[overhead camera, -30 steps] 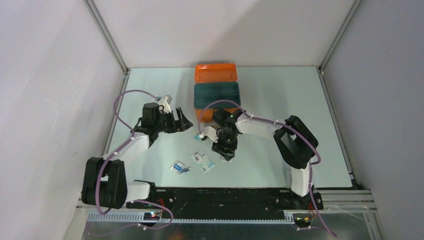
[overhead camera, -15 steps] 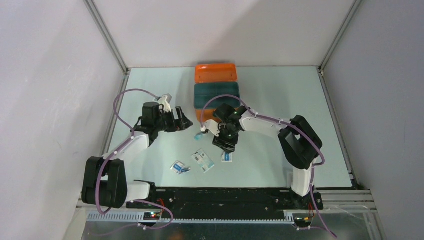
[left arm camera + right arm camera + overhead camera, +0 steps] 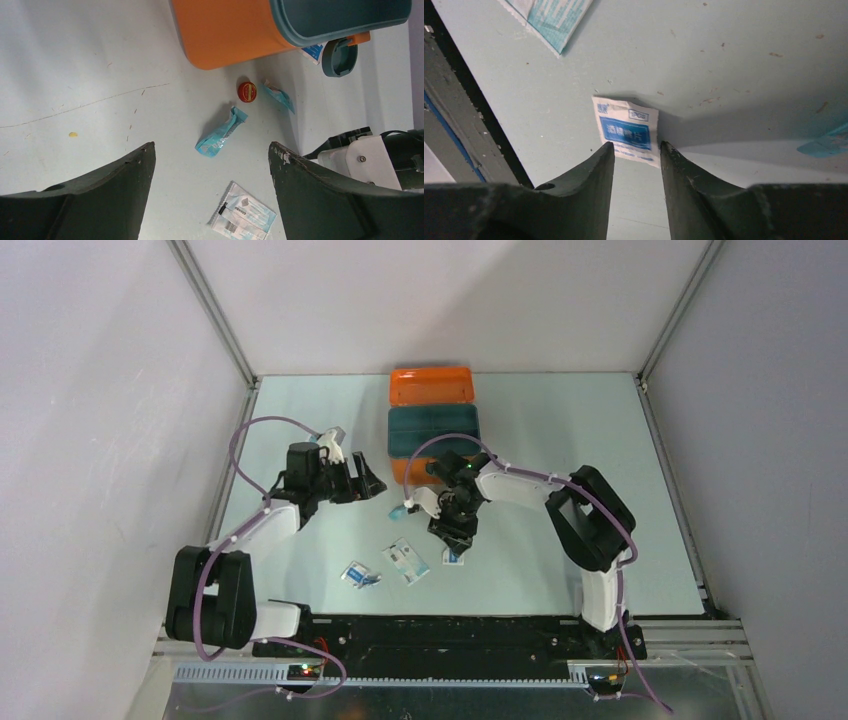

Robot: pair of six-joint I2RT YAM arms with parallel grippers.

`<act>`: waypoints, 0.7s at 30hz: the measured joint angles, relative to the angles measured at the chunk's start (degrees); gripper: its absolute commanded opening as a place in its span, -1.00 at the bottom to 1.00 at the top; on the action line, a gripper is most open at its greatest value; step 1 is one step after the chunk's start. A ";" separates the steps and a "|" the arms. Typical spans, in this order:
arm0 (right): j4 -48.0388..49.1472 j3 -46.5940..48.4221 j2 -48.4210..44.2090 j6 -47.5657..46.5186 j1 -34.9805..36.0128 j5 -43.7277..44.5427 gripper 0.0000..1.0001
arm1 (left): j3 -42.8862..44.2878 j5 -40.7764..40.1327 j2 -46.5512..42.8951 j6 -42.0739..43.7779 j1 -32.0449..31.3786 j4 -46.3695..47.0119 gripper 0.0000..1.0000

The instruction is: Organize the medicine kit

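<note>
The medicine kit is an orange box lying open at the back centre, and a dark teal tray sits over its near half. The left wrist view shows its orange wall. My left gripper hangs open left of the kit, above a crumpled teal packet. My right gripper points down at a small blue-and-white sachet lying flat on the table. Its jaws stand partly open, with their tips either side of the sachet's near edge. From above, that sachet shows just below the right gripper.
A red cap, a second teal packet and a teal ring lie near the kit's corner. A white sachet and another packet lie near the front. The black base rail runs along the near edge.
My right gripper lifted off the small sachet, uncovering it, then came back down at its edge with narrower jaws. The left arm has barely moved.
</note>
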 measured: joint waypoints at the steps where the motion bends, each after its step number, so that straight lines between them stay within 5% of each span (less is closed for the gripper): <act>1: -0.20 0.00 0.22 0.11 0.00 -0.39 -0.43 | 0.00 0.00 0.07 0.00 0.00 0.00 0.75; 6: -0.79 0.00 0.50 0.22 -0.39 -1.70 -1.00 | 0.00 0.00 0.07 0.02 0.00 0.00 0.74; 21: -4.76 3.04 -16.46 0.48 -3.30 -3.85 -1.00 | 4.13 -0.02 0.04 1.53 0.00 -1.36 0.73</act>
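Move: The small blue-and-white packet lies flat almost under the right hand's half-open fingers, about 1 cm back, 1 cm left and 1 cm down. From that hand, the long teal-and-white packet is some 11 cm left and about 1 cm back; the teal sachet is roughly 11 cm ahead and 11 cm left; the small teal tube is 12 cm ahead and 2 cm left. From the left hand, the blue-and-white packet is about 13 cm back, 18 cm right and 9 cm down. The right fingers close fully on the blue-and-white packet, pinching it together while the hand eases back barely a centimetre, then lift it nearly straight up off the table by about 11 cm, the wrist tilting some 15 degrees so the fingertips swing towards the left. Late on, the left hand, still wide open, rises 2 to 3 cm and goes a little forward, slightly farther above the teal sachet. ##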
